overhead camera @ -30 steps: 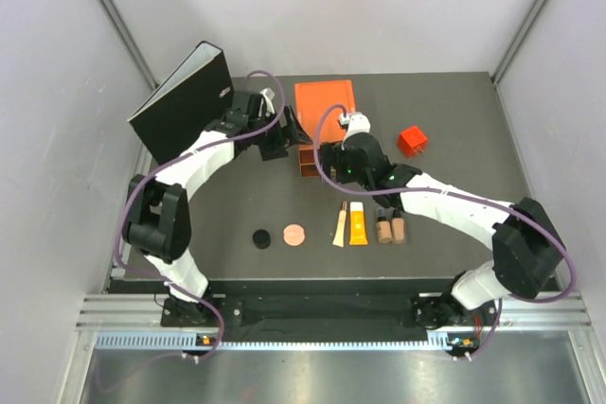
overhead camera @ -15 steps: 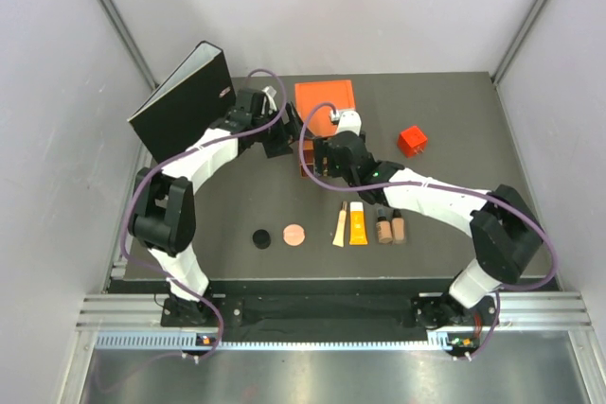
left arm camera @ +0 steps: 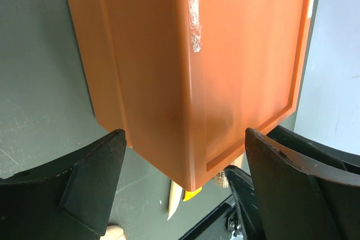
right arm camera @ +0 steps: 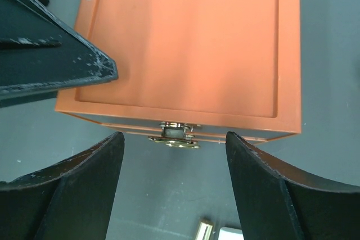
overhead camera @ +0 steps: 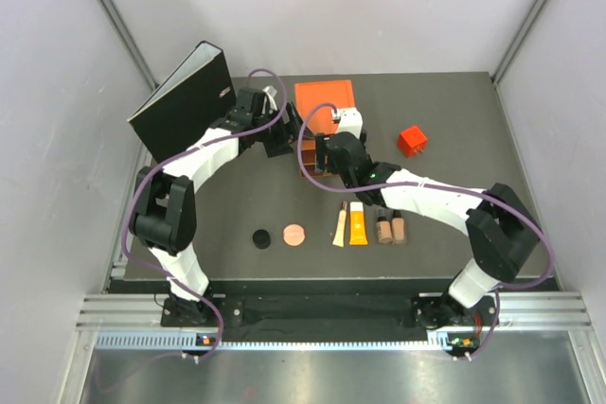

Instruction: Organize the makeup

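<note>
The makeup lies in a row near the table's front: a black disc [overhead camera: 261, 238], a pinkish-copper disc [overhead camera: 294, 234], a slim beige tube [overhead camera: 339, 226], an orange-yellow tube [overhead camera: 357, 224] and two tan bottles [overhead camera: 383, 227] [overhead camera: 399, 226]. Both grippers are at the large orange box [overhead camera: 324, 101]. My left gripper [overhead camera: 282, 139] [left arm camera: 184, 134] is open, and its fingers [left arm camera: 84, 189] straddle a corner of the box [left arm camera: 197, 54]. My right gripper [overhead camera: 327, 153] [right arm camera: 174, 136] is open at the front of the box [right arm camera: 185, 37], with the gold latch [right arm camera: 174, 139] between its fingertips.
A black binder [overhead camera: 180, 101] stands tilted at the back left. A small red cube [overhead camera: 412, 140] sits right of the box. Side walls close in the table. The left gripper's black finger [right arm camera: 50, 54] crosses the right wrist view beside the box.
My right gripper has moved forward to the box's latch, and its jaws have narrowed a little. The left gripper has shifted slightly toward the box.
</note>
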### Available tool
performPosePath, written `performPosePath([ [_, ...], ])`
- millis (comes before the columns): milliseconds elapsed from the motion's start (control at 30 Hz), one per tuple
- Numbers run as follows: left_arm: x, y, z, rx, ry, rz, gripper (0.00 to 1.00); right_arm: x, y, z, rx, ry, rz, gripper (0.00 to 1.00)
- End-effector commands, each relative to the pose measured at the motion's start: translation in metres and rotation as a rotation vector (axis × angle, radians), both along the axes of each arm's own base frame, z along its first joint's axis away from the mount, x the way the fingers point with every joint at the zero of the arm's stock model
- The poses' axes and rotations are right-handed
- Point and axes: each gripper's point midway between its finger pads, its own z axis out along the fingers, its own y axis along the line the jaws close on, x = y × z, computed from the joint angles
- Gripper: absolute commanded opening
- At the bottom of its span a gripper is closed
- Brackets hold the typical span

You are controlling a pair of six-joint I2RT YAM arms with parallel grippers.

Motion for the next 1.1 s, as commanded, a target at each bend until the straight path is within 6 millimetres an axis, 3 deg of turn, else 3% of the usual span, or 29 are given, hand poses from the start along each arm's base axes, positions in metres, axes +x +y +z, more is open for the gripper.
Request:
performPosePath([
  [0, 0.009, -0.003, 0.029, -0.033, -0.088, -0.013, 0.91, 0.007, 0.014, 0.009, 0.021, -0.031, -0.001, 0.72],
  [233, 0.009, -0.003, 0.03, -0.032, -0.086, -0.013, 0.92, 0.006, 0.018, -0.004, 0.015, -0.007, 0.007, 0.72],
  [467, 0.009, -0.002, 0.028, -0.025, -0.083, -0.008, 0.93, 0.013, 0.015, -0.004, -0.004, -0.025, -0.029, 0.7],
  [700, 0.01, -0.003, 0.027, -0.028, -0.079, -0.004, 0.93, 0.019, 0.008, 0.002, -0.011, -0.053, -0.079, 0.5],
  [833, 0.011, -0.003, 0.025, -0.03, -0.072, -0.003, 0.93, 0.019, 0.003, 0.004, -0.011, -0.064, -0.096, 0.2],
  [1067, 0.013, -0.003, 0.022, -0.027, -0.06, 0.012, 0.9, 0.014, 0.002, 0.003, -0.015, -0.05, -0.078, 0.05],
])
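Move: The drawer knob on the orange cabinet's front lies about 3 cm below the right hand and 1 cm ahead, level sideways; the cabinet's middle is some 8 cm ahead and 7 cm down. On the table, about 10 cm back and 15 cm down, lie the brush, 4 cm to the right, and the yellow tube, 8 cm right. From the left hand the knob is some 4 cm back, 6 cm right and 3 cm down. The right hand sinks about 3 cm onto the cabinet's drawer knob, then closes its fingers to pinch it. ##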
